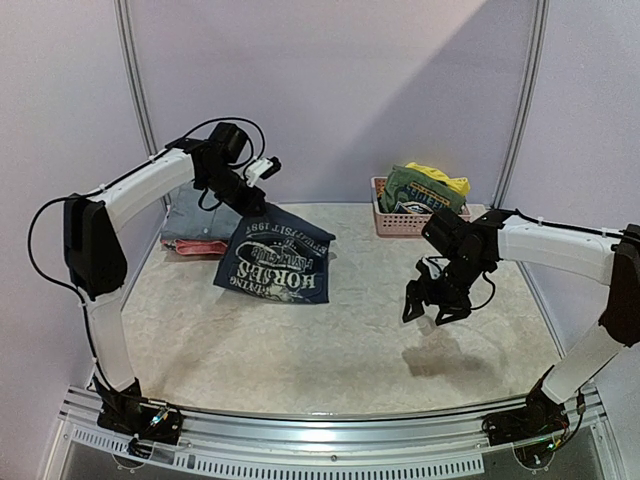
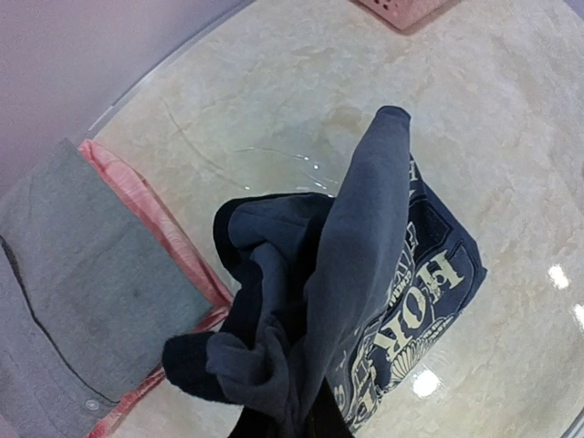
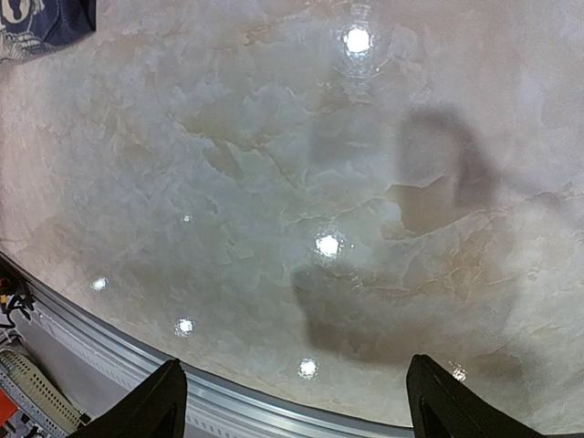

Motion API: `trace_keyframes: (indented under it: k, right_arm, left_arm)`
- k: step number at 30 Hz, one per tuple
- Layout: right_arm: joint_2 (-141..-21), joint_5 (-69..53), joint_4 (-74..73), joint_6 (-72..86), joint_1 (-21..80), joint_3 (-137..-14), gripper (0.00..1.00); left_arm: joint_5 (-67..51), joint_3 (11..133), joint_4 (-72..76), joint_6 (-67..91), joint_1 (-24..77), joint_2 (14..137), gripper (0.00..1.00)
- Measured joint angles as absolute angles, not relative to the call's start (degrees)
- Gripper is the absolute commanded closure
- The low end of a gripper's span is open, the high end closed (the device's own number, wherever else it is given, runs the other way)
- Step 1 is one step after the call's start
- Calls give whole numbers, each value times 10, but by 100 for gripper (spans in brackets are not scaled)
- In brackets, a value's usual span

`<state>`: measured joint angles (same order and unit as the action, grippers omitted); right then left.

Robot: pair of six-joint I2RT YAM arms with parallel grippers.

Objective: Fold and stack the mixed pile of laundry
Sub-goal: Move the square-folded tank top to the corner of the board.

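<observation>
A navy top with white lettering [image 1: 275, 255] hangs by one corner from my left gripper [image 1: 252, 203], which is shut on it; its lower part rests on the table. In the left wrist view the navy top [image 2: 365, 265] bunches over my fingers and hides them. A folded grey shirt [image 1: 195, 215] lies on a pink striped piece [image 1: 200, 246] at the back left; the wrist view shows the grey shirt [image 2: 73, 274] too. A green printed tee [image 1: 420, 190] and a yellow piece [image 1: 443, 178] fill the pink basket. My right gripper [image 1: 436, 305] hovers open above bare table, holding nothing.
The pink slatted basket [image 1: 400, 222] stands at the back right against the wall. A metal rail [image 1: 320, 430] runs along the near table edge, also seen as the rail [image 3: 237, 401] under my right gripper [image 3: 297, 401]. Walls enclose the table on three sides.
</observation>
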<state>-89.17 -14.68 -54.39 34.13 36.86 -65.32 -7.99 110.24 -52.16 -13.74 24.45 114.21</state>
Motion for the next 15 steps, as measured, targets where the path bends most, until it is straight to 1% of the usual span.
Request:
trace_keyframes:
  k: [15]
  right_arm:
    - [-895,-147,-544,334,369,-658,15]
  left_arm:
    - [-20,1236,-559,-175,182,1147,100]
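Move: The tank top already hangs from my left fingers, its middle about 10 cm below them, roughly 6 cm back and 3 cm right. The folded grey shirt in the far left corner lies about 10 cm ahead, 18 cm left and 16 cm below; the pink cloth under it is some 9 cm ahead, 17 cm left and 18 cm down. From my right hand the grey shirt is around 33 cm ahead, 51 cm left and 6 cm lower. Keeping my pinch on the tank top's edge, I carry it with my left hand up about 8 cm while swinging left some 6 cm and forward 4 to 5 cm, towards the grey shirt in the corner. On the way the wrist tips the fingers outward by roughly 10 degrees and turns slightly counter-clockwise; they stay shut. ##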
